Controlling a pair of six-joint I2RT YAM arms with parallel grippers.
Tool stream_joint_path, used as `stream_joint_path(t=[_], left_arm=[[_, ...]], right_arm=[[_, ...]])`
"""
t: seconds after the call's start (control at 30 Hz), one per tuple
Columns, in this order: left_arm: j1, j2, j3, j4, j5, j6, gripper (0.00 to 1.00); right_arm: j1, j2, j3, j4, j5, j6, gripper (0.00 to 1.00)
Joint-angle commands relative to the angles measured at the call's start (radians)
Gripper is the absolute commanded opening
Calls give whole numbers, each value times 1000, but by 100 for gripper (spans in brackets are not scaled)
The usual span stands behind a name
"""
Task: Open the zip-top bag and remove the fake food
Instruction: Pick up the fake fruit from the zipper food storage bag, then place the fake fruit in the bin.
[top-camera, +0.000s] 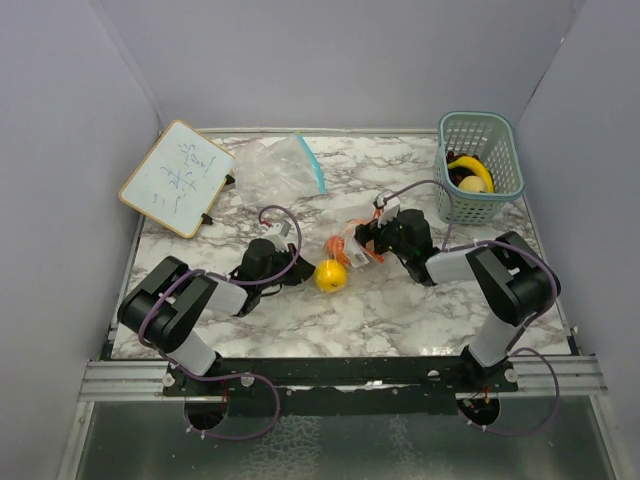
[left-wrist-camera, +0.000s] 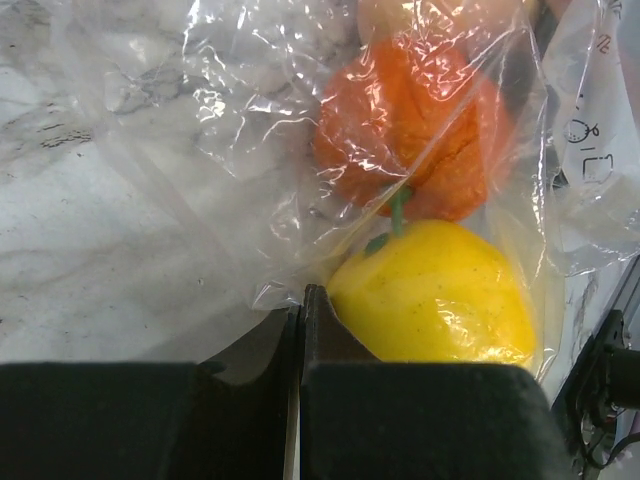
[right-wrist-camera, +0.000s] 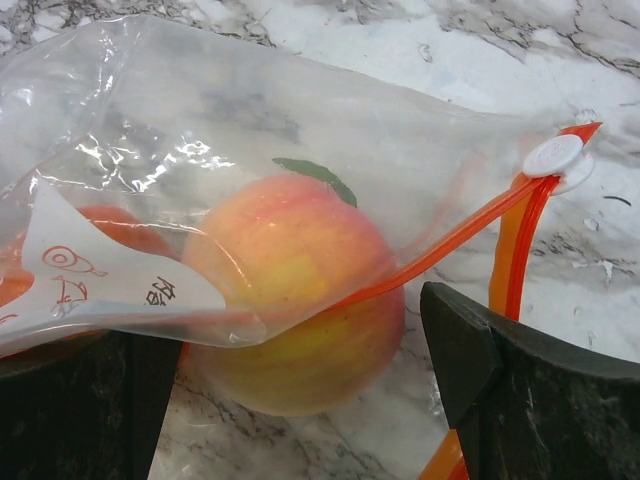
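Note:
The clear zip-top bag (top-camera: 348, 245) with an orange zip lies mid-table between both arms. My left gripper (left-wrist-camera: 300, 292) is shut on the bag's thin plastic at its closed end (top-camera: 305, 270). Just past the tips, inside the bag, lie a yellow lemon (left-wrist-camera: 435, 300) and an orange tomato (left-wrist-camera: 415, 130). At the bag's mouth my right gripper (right-wrist-camera: 300, 380) stands open. Its fingers (right-wrist-camera: 455, 345) sit on either side of a peach (right-wrist-camera: 295, 290), without touching it. The peach lies half out under the orange zip strip (right-wrist-camera: 440, 250). The white slider (right-wrist-camera: 552, 157) sits at the strip's end.
A teal basket (top-camera: 478, 120) at the back right holds a banana (top-camera: 470, 165) and other toy fruit. An empty bag with a blue zip (top-camera: 285, 165) lies at the back centre. A small whiteboard (top-camera: 177, 178) leans at the back left.

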Motion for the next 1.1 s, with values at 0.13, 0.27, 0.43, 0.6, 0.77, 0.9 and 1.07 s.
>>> stream_joint_path(t=[0.13, 0.27, 0.43, 0.6, 0.77, 0.9, 1.07], left_arm=[[-2, -66, 10, -66, 15, 42, 0], [-2, -65, 8, -63, 5, 34, 0], [-1, -33, 19, -31, 3, -1, 0], [10, -4, 22, 9, -11, -35, 0], [24, 14, 25, 28, -14, -49, 0], [31, 14, 26, 29, -6, -48, 0], [33, 10, 26, 19, -1, -34, 0]], right_arm=[[7, 42, 36, 119, -44, -20, 83], [7, -15, 20, 68, -31, -19, 69], [6, -115, 6, -74, 3, 3, 63], [4, -216, 41, -314, 151, 18, 62], [-6, -320, 72, -468, 257, 41, 62], [-15, -409, 86, -535, 333, 51, 62], [-68, -458, 141, -584, 417, 59, 62]])
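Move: The peach lies between my wide-open right fingers, its middle about 1 cm farther out and 1 cm left of that hand and about 1 cm below it, with the bag's film and orange zip across it. The red-orange fruit is some 8 cm left and 2 cm back, the yellow fruit 9 cm left and 9 cm back, the zip's slider end 8 cm ahead and 3 cm right. From my left hand, the peach is about 8 cm ahead and 13 cm right. I nudge my right hand the last centimetre or so forward and left and close its fingers round the peach, then draw it up out of the bag mouth, first nearly straight up, then up and to the right, about 8 cm each way, turning clockwise some 15–20 degrees. My shut left fingers stay low beside the yellow fruit, keeping the bag's corner pinched. ##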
